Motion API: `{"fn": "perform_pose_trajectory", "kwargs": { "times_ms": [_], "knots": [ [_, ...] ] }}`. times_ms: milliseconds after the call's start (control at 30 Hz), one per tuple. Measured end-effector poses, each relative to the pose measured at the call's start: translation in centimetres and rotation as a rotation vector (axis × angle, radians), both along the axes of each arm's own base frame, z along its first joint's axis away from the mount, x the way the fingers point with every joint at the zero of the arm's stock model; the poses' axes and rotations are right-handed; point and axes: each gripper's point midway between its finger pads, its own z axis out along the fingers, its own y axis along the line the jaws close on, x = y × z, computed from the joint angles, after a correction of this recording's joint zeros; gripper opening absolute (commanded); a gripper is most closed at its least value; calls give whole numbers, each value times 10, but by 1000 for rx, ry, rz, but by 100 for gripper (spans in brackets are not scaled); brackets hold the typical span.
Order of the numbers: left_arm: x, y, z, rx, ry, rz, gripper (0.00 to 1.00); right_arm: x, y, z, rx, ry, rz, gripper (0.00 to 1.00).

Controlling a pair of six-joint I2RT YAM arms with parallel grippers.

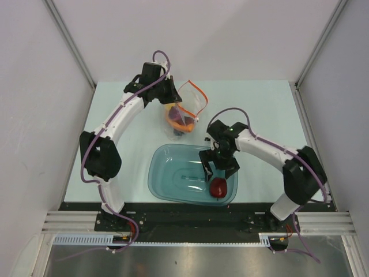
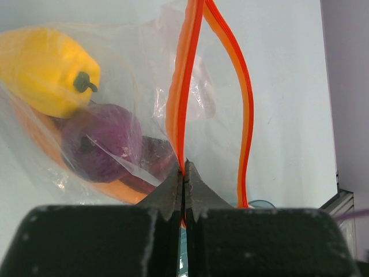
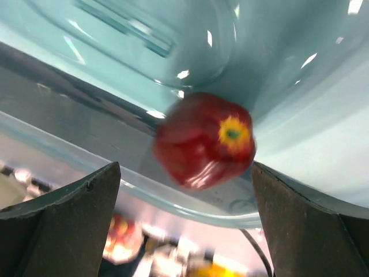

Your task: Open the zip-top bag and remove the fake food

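The zip-top bag [image 1: 185, 112] lies at the back middle of the table, its orange zip strip [image 2: 187, 86] parted into two lips. My left gripper [image 2: 184, 168] is shut on the nearer lip of that strip, and it also shows from above [image 1: 172, 103]. Inside the bag are a yellow bell pepper [image 2: 49, 72], a purple onion [image 2: 101, 141] and a carrot. A dark red apple [image 3: 204, 138], blurred, is in the near right corner of the teal tub [image 1: 157, 173]; it shows from above as well [image 1: 218, 187]. My right gripper [image 3: 184, 167] hangs open just above it, holding nothing.
The teal tub's rim [image 3: 190, 202] runs across below my right fingers. The black mounting rail [image 1: 190, 212] lies close in front of the tub's near edge. Grey walls enclose the table on the left, right and back.
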Motion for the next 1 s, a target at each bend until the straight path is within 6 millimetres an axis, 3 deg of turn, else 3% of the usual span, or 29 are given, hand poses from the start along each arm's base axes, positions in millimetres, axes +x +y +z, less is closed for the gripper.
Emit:
{"fn": "perform_pose_trajectory", "kwargs": {
  "times_ms": [67, 133, 267, 467, 600, 667, 800, 1000],
  "knots": [
    [0, 0, 0, 0, 1, 0, 0, 11, 4, 17, 49, -94, -21, 100],
    [0, 0, -1, 0, 2, 0, 0, 26, 13, 47, 143, -210, -57, 100],
    [-1, -2, -1, -7, 5, -7, 0, 74, 24, 111, 342, -413, -194, 99],
    [-3, -4, 1, -15, 5, -11, 0, 159, 29, 148, 480, -547, -384, 80],
    [-3, -4, 2, -16, 4, -11, 0, 218, 45, 168, 539, -585, -444, 71],
    [-4, -4, 2, -17, 3, -13, 0, 255, 60, 189, 582, -624, -445, 66],
    [-5, -5, 4, -18, 1, -15, 0, 294, 85, 199, 619, -673, -411, 48],
    [-6, -6, 4, -20, 1, -17, 0, 308, 104, 157, 581, -613, -387, 44]
  ]
}}
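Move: The right hand, empty and open over the tray, has the zip-top bag's open mouth about 29 cm ahead, 10 cm to its left and 9 cm higher. Inside the bag, the purple onion lies some 24 cm ahead and 17 cm left, with the yellow pepper about 3 cm farther out and 2 cm farther left. The released red fruit is 4 cm behind the hand and 5 cm below. From the left hand, the mouth is 5 cm to the right and 4 cm lower. Still pinching the bag's rim, the left hand stays nearly in place while the right leaves the red fruit in the tray and sweeps about 30 cm forward and 10 cm left to the bag's mouth. It climbs some 20 cm, then dips about 4 cm at the end, its fingers swinging from straight down to point forward-left and closing to roughly half open. ##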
